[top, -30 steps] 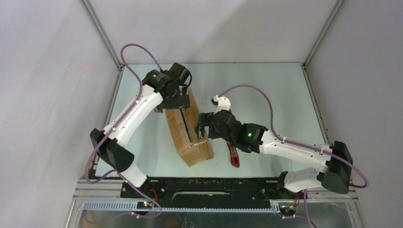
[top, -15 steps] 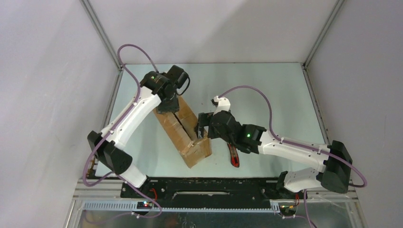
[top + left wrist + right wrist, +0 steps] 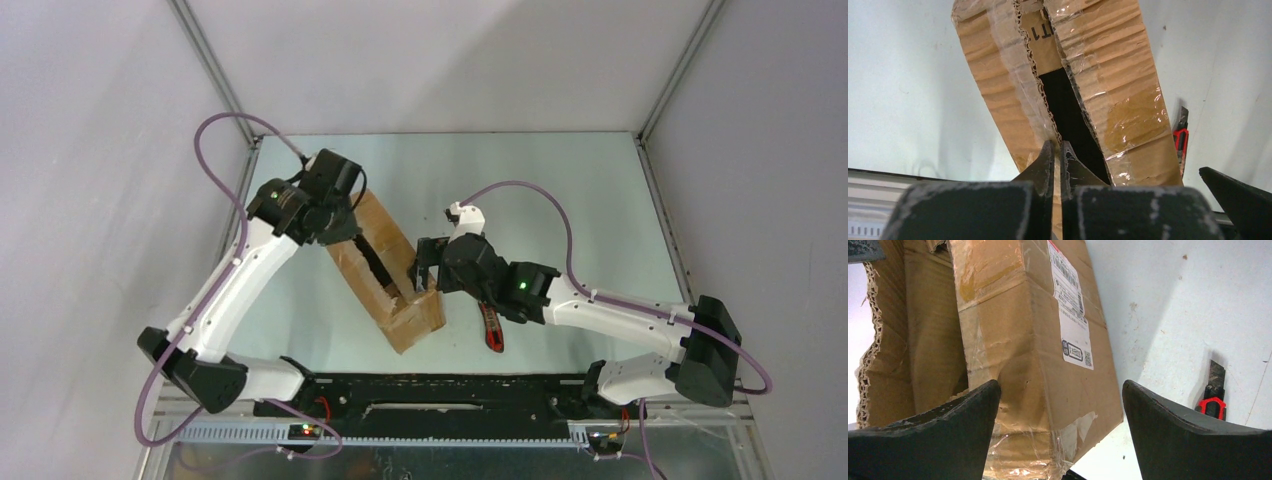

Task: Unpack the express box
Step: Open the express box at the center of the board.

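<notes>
The express box (image 3: 400, 310), a brown taped carton, lies slantwise on the table between my two arms. Its top seam is cut and gapes dark (image 3: 1068, 107) between the two flaps. My left gripper (image 3: 345, 235) is at the box's far end, shut on the corrugated edge of the left flap (image 3: 998, 85), with cardboard pinched between its fingers (image 3: 1048, 160). My right gripper (image 3: 428, 270) stands open against the box's right side, its jaws wide on either side of the near corner (image 3: 1060, 387). A white printed label (image 3: 1070, 310) shows on that side wall.
A red and black utility knife (image 3: 491, 325) lies on the table just right of the box, beneath my right arm, and also shows as the knife (image 3: 1214, 395) beside my right finger. Grey walls enclose the table on three sides.
My left gripper has shut on the left flap's edge and swung to the left. The box's far end followed it and the seam gap widened. The right arm held still.
</notes>
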Tool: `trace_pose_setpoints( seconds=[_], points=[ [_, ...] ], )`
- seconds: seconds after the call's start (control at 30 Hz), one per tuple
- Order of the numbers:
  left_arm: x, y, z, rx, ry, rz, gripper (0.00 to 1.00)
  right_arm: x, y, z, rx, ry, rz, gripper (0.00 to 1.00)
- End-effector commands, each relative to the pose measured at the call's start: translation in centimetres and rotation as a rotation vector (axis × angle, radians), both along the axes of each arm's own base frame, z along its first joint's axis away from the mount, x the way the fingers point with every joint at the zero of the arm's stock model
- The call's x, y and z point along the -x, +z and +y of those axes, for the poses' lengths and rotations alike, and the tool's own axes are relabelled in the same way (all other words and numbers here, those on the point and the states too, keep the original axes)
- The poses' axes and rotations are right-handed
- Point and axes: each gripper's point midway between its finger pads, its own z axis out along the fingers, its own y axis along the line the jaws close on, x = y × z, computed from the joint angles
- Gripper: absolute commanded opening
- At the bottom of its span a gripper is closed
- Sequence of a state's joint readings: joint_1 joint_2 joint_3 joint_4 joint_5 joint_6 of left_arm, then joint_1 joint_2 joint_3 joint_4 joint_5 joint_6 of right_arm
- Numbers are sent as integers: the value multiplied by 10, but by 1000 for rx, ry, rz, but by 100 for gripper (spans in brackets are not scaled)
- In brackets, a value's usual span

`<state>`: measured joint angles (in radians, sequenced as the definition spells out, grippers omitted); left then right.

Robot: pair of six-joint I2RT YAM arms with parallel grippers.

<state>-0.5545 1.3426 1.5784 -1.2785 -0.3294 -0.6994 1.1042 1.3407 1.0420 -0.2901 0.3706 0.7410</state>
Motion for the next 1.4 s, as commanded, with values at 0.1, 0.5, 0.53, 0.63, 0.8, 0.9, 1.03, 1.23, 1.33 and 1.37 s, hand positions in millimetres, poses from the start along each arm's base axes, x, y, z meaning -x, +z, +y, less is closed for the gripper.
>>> trace_pose_setpoints(
  seconds=[0.1, 0.5, 0.53, 0.63, 0.8, 0.9, 1.03, 1.23, 1.33, 1.37],
  points=[
    [26, -5, 18, 48, 54, -38, 0, 29, -75, -43, 292, 43, 140, 93],
    [31, 6, 20, 319, 135, -338, 0, 31, -82, -44, 287, 42, 163, 92],
    [30, 5, 18, 367, 135, -385, 0, 31, -82, -45, 287, 43, 164, 93],
    [34, 2, 17, 531, 146, -552, 0, 31, -83, -45, 290, 43, 169, 93],
    [41, 6, 18, 686, 152, -695, 0, 32, -85, -45, 288, 54, 184, 93],
    [42, -2, 23, 626, 165, -651, 0, 32, -78, -44, 265, 69, 179, 92],
    [43, -9, 31, 447, 169, -504, 0, 31, -54, -37, 227, 137, 126, 94],
    [63, -7, 55, 122, 275, -105, 43, 42, -45, -29, 234, 233, 88, 94],
    [74, -3, 57, 72, 321, 8, 82, 53, -46, -23, 248, 247, 73, 94],
    [76, -5, 56, 71, 342, 30, 87, 56, -47, -22, 250, 235, 73, 94]
  ],
)
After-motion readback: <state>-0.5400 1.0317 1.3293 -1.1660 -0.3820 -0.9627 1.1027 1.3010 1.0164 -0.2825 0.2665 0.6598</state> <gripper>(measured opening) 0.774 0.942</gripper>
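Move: The box's torn left flap edge is already between the left hand's shut fingertips. From there the opening's middle lies some 5 cm back, 5 cm right and 3 cm lower, and the right flap's middle about 9 cm right, 2 cm back, 5 cm lower. The right hand, fingers wide open, has that right flap about 4 cm ahead, 3 cm left and 2 cm below; the red cutter lies 11 cm back, 14 cm right and 15 cm down. The left flap, already pinched, is pulled by the left hand back and left about 5 cm, while the hand tips its fingers up and forward and rolls its left side down, some 50 degrees in all. Sinking a little, the hand then swings partly back, opens off the flap and goes forward and up. The right hand keeps one finger against the right flap, easing back 1–2 cm and turning slightly counter-clockwise. ##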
